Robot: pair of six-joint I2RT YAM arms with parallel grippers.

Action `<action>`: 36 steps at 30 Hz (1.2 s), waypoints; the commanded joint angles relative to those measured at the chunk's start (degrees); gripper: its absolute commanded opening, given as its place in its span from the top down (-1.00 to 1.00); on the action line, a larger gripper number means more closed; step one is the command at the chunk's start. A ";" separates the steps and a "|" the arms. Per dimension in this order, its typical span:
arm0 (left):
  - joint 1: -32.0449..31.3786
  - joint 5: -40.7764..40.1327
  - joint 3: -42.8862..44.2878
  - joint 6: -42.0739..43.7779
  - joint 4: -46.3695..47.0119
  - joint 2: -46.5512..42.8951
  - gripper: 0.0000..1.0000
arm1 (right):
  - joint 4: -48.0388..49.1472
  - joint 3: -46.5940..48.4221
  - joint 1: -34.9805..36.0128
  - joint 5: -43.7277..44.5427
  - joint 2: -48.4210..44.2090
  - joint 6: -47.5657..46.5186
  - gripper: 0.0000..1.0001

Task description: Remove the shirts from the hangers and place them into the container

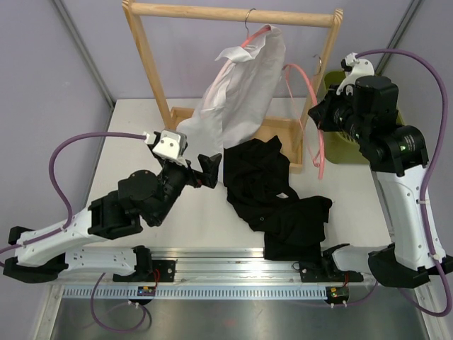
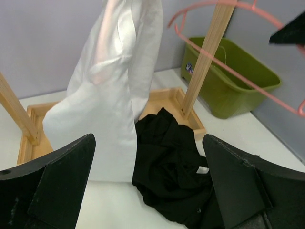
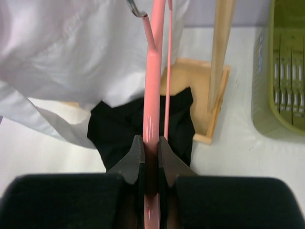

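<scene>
The white shirt (image 1: 241, 92) hangs from a pink hanger (image 1: 256, 35) on the wooden rack's top bar; it also shows in the left wrist view (image 2: 114, 86). Off any hanger, the black shirt (image 1: 272, 195) lies crumpled on the table in front of the rack. My left gripper (image 1: 205, 172) stands open just left of it, its wide jaws (image 2: 150, 181) framing the black shirt (image 2: 171, 167) without touching it. My right gripper (image 3: 151, 148) is shut on a second, bare pink hanger (image 1: 309, 85), held up beside the rack's right post. The olive-green container (image 1: 345, 150) sits at the right, mostly behind the right arm.
The wooden rack (image 1: 233, 13) stands on its flat tray base (image 1: 294, 138) at the back of the table. Its right post (image 3: 221, 52) rises between the held hanger and the container (image 3: 283, 71). A metal rail (image 1: 226, 258) runs along the near edge.
</scene>
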 commanded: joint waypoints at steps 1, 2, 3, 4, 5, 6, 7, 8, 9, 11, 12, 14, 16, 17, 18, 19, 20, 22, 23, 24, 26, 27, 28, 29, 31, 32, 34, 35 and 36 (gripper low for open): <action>-0.26 -2.60 -0.18 -4.01 -1.72 -2.19 -0.98 | 7.21 4.80 2.61 6.24 3.22 -2.36 1.00; -0.26 -2.69 -0.44 -4.54 -2.60 -2.46 -0.98 | 7.56 5.42 3.14 6.77 4.19 -2.54 1.00; -0.35 -2.69 -1.32 -5.42 -2.61 -2.81 -0.98 | 8.18 6.99 4.19 7.30 6.03 -2.80 1.00; -0.26 -2.69 -1.85 -5.86 -2.87 -3.24 -0.97 | 8.36 7.96 4.64 7.65 7.00 -3.15 1.00; -0.26 -2.78 -2.29 -6.30 -3.04 -4.03 -0.98 | 8.45 10.15 4.99 8.70 8.06 -3.68 1.00; -0.26 -2.78 -2.99 -7.09 -3.22 -4.39 -0.98 | 8.45 11.39 5.78 9.58 10.24 -3.94 1.00; -0.35 -2.69 -3.26 -7.44 -3.40 -4.74 -0.98 | 8.45 12.53 6.22 10.55 11.22 -4.29 1.00; -0.26 -2.69 -3.43 -8.23 -4.01 -5.27 -0.98 | 8.53 14.89 6.57 12.03 12.19 -5.08 1.00; -0.26 -2.78 -3.78 -8.50 -4.36 -5.53 -0.98 | 8.53 15.96 6.75 12.66 14.02 -5.44 1.00; -0.26 -2.96 -4.22 -9.11 -4.80 -5.97 -0.98 | 9.32 18.24 7.54 15.98 15.35 -6.05 1.00; -0.26 -2.87 -4.31 -9.20 -4.89 -6.41 -0.98 | 9.76 18.60 7.72 17.14 15.88 -6.23 1.00; -0.26 -2.96 -4.84 -9.91 -5.41 -6.76 -0.98 | 11.51 18.87 7.98 19.59 15.89 -6.41 1.00; -0.35 -2.78 -5.02 -10.17 -5.68 -7.12 -0.98 | 12.83 18.52 8.50 21.53 14.93 -6.76 1.00; -0.26 -2.78 -5.10 -10.43 -5.77 -7.29 -0.98 | 14.15 17.74 8.77 22.15 14.49 -6.85 1.00; -0.35 -2.87 -5.19 -10.44 -5.86 -7.29 -0.98 | 14.68 17.29 8.95 22.59 13.35 -7.11 1.00; -0.26 -2.87 -5.37 -10.52 -5.86 -7.38 -0.98 | 15.12 17.12 9.12 22.94 12.99 -7.46 1.00; -0.26 -2.69 -5.37 -10.52 -5.94 -7.21 -0.98 | 15.82 16.85 9.30 23.64 12.29 -7.64 1.00; -0.26 -2.78 -5.37 -10.44 -5.77 -6.94 -0.98 | 16.71 17.20 9.30 24.18 12.28 -8.86 1.00; -0.26 -2.69 -5.28 -10.35 -5.51 -6.77 -0.98 | 16.71 18.77 9.30 24.87 12.63 -9.39 1.00; -0.26 -2.61 -5.28 -10.35 -5.42 -6.68 -0.98 | 16.27 20.26 9.30 25.32 14.29 -9.92 1.00; -0.26 -2.43 -5.11 -10.35 -5.33 -6.33 -0.98 | 14.87 24.47 9.30 26.45 16.32 -10.62 1.00; -0.26 -2.34 -5.02 -10.44 -5.33 -6.15 -0.97 | 14.95 25.28 9.30 26.81 17.72 -10.80 1.00; -0.26 -2.34 -5.02 -10.61 -5.50 -6.15 -0.98 | 15.65 25.81 9.39 27.16 18.08 -10.98 1.00; -0.35 -2.25 -5.02 -11.13 -5.85 -6.24 -0.98 | 16.35 25.64 9.30 27.17 18.26 -11.07 1.00; -0.26 -2.43 -5.10 -11.49 -6.56 -6.41 -0.98 | 17.93 24.76 9.30 27.78 18.00 -11.07 1.00; -0.26 -2.43 -5.19 -11.75 -6.65 -6.76 -0.98 | 19.07 24.24 9.30 27.96 17.91 -11.15 1.00; -0.26 -2.78 -5.54 -12.02 -6.91 -7.03 -0.98 | 19.78 24.32 9.30 28.22 18.26 -11.41 1.00; -0.26 -2.78 -5.54 -12.02 -7.09 -7.20 -0.97 | 19.61 25.36 9.30 28.48 19.22 -11.50 1.00; -0.35 -2.78 -5.63 -12.02 -7.09 -7.20 -0.98 | 19.35 26.07 9.30 28.83 19.84 -11.59 1.00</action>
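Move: Near the right end of the rack's wooden rail is where the right hand is taking the empty pink hanger: roughly 15 cm ahead, 2 cm left and 19 cm above that hand. The hanging white shirt is about 10 cm ahead and 21 cm left of it; the green container lies some 18 cm ahead, 22 cm right and 32 cm below. The black shirt lies some 6 cm back, 9 cm left and 40 cm below. From the left hand the rail spot is about 26 cm ahead, 32 cm right and 20 cm above. Keeping its pinch on the pink hanger, the right hand carries it forward about 8 cm towards the rail, swinging some 4 cm left and partly back right, then lifts roughly 5 cm to bring the hook up to the rail's right end. Its fingers tip up and turn clockwise, some 15 degrees each. The open, empty left hand sinks about 3 cm and eases left. ##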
